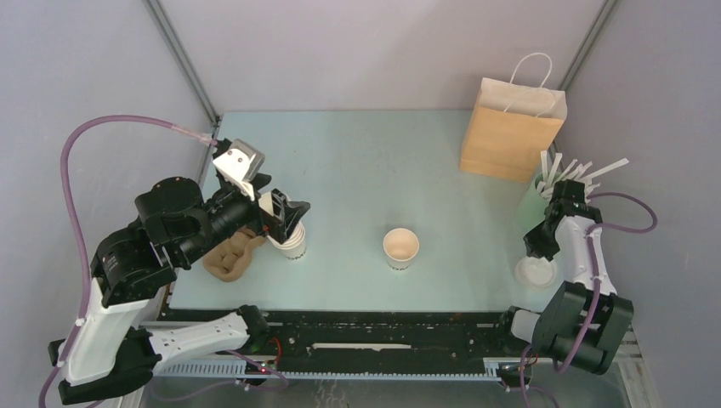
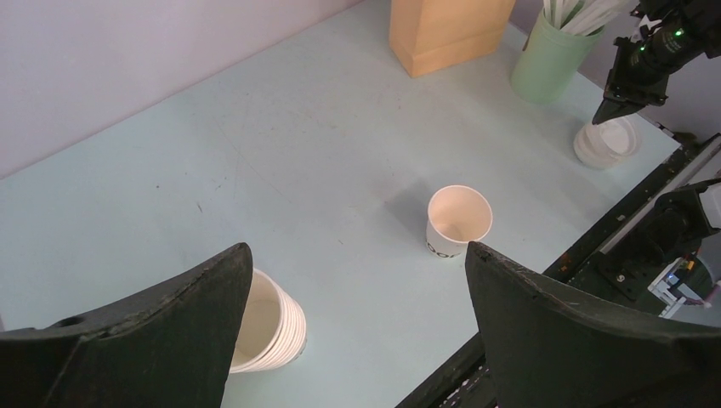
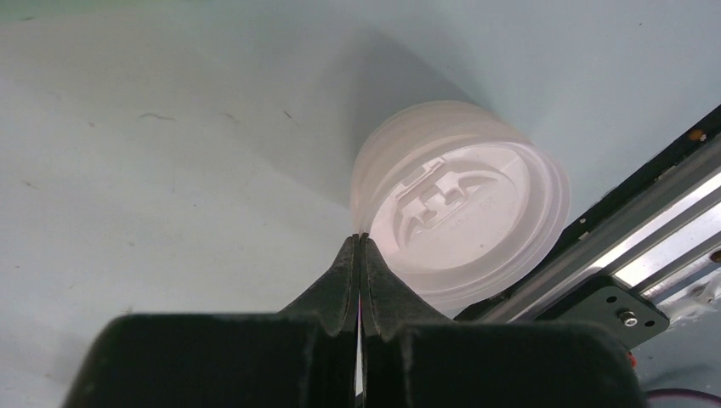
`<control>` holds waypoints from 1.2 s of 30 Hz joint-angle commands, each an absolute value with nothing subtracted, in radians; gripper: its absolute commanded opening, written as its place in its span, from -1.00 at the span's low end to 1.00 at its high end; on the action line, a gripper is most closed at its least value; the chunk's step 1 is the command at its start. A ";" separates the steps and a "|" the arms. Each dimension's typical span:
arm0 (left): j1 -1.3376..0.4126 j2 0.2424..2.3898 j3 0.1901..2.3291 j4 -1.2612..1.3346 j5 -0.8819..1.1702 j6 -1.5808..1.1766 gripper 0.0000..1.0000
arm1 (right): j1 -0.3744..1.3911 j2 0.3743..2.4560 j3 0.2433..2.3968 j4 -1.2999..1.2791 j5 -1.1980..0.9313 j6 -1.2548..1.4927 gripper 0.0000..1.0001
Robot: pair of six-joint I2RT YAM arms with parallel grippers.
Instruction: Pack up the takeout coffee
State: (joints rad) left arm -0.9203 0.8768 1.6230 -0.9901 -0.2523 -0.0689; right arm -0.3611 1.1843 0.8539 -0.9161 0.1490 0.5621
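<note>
The takeout coffee cup stands upright mid-table, a single cream paper cup, tan inside, with no lid on it. My left gripper is open and holds nothing. It hovers over the stack of nested cream cups, well left of the single cup. My right gripper is shut, with its tips at the left rim of a stack of white plastic lids near the table's front right edge. Nothing shows between its jaws.
A brown paper bag with white handles stands at the back right. A green holder of white stirrers is just behind the right gripper. A brown cardboard piece lies by the cup stack. A black rail borders the near edge.
</note>
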 commanded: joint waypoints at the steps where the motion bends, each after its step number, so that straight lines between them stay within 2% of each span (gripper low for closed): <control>1: -0.917 0.876 1.608 -0.971 -0.272 -0.039 1.00 | -0.359 1.220 0.895 -0.923 0.172 0.548 -1.00; 4: -0.916 0.876 1.606 -0.972 -0.278 -0.038 1.00 | -0.360 1.234 0.896 -0.913 0.159 0.543 -1.00; 6: -0.916 0.875 1.602 -0.969 -0.278 -0.037 1.00 | -0.358 1.241 0.894 -0.907 0.150 0.541 -0.93; 13: -0.916 0.876 1.593 -0.961 -0.277 -0.032 1.00 | -0.372 1.223 0.888 -0.900 0.108 0.570 -0.31; 17: -0.915 0.874 1.587 -0.958 -0.281 -0.029 1.00 | -0.377 1.225 0.852 -0.861 0.090 0.591 -0.13; 29: -0.915 0.883 1.595 -0.967 -0.294 -0.025 1.00 | -0.413 1.211 0.752 -0.760 0.080 0.628 -0.09; 36: -0.915 0.891 1.598 -0.962 -0.295 -0.023 1.00 | -0.432 1.176 0.687 -0.603 -0.043 0.634 -0.09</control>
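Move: The stack of white lids that my right hand is after lies about 3 cm back, 3 cm to the right and roughly 5 cm below my still-shut fingertips. The green straw pot stands some 11 cm ahead and 5 cm to the right, its middle about level with the tips. The single paper cup is around 29 cm to the left, level fore and aft, about 2 cm lower. From my left hand, the lids lie some 49 cm right, 2 cm ahead and 38 cm below. I sink my right hand about 1 cm, then hold that height while my shut fingers open to nearly half, easing slightly forward. With them parted I go down another 3 cm towards the near-left rim of the lid stack, tilting just under 10 degrees, until the tips sit either side of the rim, one over the lid and one outside; touch can't be made out. ##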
